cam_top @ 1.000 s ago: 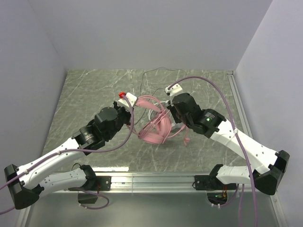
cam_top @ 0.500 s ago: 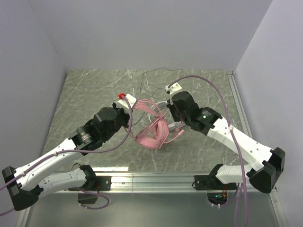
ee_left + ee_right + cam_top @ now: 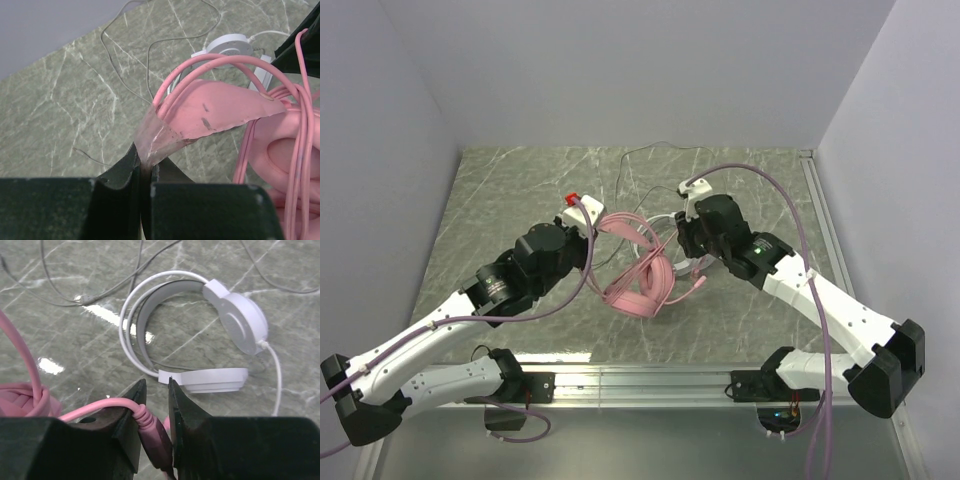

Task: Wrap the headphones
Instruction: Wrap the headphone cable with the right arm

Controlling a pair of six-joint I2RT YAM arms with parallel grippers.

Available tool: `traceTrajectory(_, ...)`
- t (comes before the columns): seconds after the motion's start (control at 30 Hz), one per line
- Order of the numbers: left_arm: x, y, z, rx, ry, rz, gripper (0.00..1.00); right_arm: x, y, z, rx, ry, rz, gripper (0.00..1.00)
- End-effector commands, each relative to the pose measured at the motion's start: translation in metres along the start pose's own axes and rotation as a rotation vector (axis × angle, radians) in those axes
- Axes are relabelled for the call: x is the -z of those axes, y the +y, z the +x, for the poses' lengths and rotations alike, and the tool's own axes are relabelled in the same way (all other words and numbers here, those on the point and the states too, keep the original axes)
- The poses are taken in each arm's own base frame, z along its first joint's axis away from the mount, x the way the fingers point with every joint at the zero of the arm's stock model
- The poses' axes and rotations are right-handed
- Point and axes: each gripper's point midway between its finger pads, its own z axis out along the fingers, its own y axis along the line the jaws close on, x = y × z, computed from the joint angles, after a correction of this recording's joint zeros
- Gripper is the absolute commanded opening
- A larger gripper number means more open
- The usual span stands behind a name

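The pink headphones [image 3: 645,282] lie mid-table with their pink cable looped over the headband [image 3: 220,107]. My left gripper [image 3: 145,160] is shut on the headband's thin end strip, at the left of the headset [image 3: 592,228]. My right gripper [image 3: 156,385] stands just right of the headset [image 3: 682,250]. Its jaws are parted, and the cable's pink plug [image 3: 152,427] rests between them against the left finger. The white headphones [image 3: 235,315] lie flat on the table just beyond the right gripper, partly hidden behind the pink set in the top view [image 3: 642,240].
The thin pale cable [image 3: 640,160] of the white headset snakes over the marble tabletop toward the back wall. A metal rail [image 3: 820,220] runs along the table's right edge. Grey walls close in the left, back and right sides.
The right gripper's jaws have parted around the pink plug and the right wrist has drawn back a little. The pink headset has shifted slightly toward the left arm, which keeps its grip.
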Motion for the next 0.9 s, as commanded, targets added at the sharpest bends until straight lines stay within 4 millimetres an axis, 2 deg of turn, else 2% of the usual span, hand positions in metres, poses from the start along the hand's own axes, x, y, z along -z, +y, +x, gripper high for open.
traceTrajectory(0.0,0.025,-0.022,-0.019,0.066,-0.013,0.157,0.00,0.003,-0.042,-0.033,-0.097,-0.164,0.126,0.34)
traceTrajectory(0.13,0.020,-0.030,-0.019,0.097,0.032,0.192,0.00,0.005,-0.031,-0.033,-0.117,-0.260,0.047,0.44)
traceTrajectory(0.37,0.019,-0.042,-0.027,0.145,0.033,0.244,0.00,0.010,-0.026,-0.039,-0.111,-0.342,-0.001,0.45)
traceTrajectory(0.53,0.015,-0.051,-0.023,0.171,0.073,0.273,0.00,0.020,-0.019,-0.042,-0.110,-0.411,-0.052,0.53)
traceTrajectory(0.7,0.007,-0.057,-0.014,0.188,0.119,0.275,0.00,0.031,-0.021,-0.052,-0.124,-0.472,-0.049,0.63)
traceTrajectory(0.87,0.003,-0.056,-0.014,0.218,0.132,0.256,0.00,0.029,-0.028,-0.049,-0.139,-0.462,-0.009,0.65)
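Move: The pink cable connector sits between my right finger pads, about 1 cm back from their midpoint; from my left hand it lies some 18 cm right, 3 cm ahead and 8 cm lower. The wrapped ear cups are roughly 8 cm left of my right hand, 9 cm back and slightly lower. On the table the white headphones lie about 8 cm ahead of my right hand, neither left nor right, some 19 cm below. I spread my right fingers around the cable connector to about twice their gap, dipping slightly and then raising that hand some 3 cm as its fingertips tip up about 20 degrees. Meanwhile my left hand keeps its pinch on the pink headband and brings it right and down towards the right hand, about 4 cm, tipping down as it goes. ##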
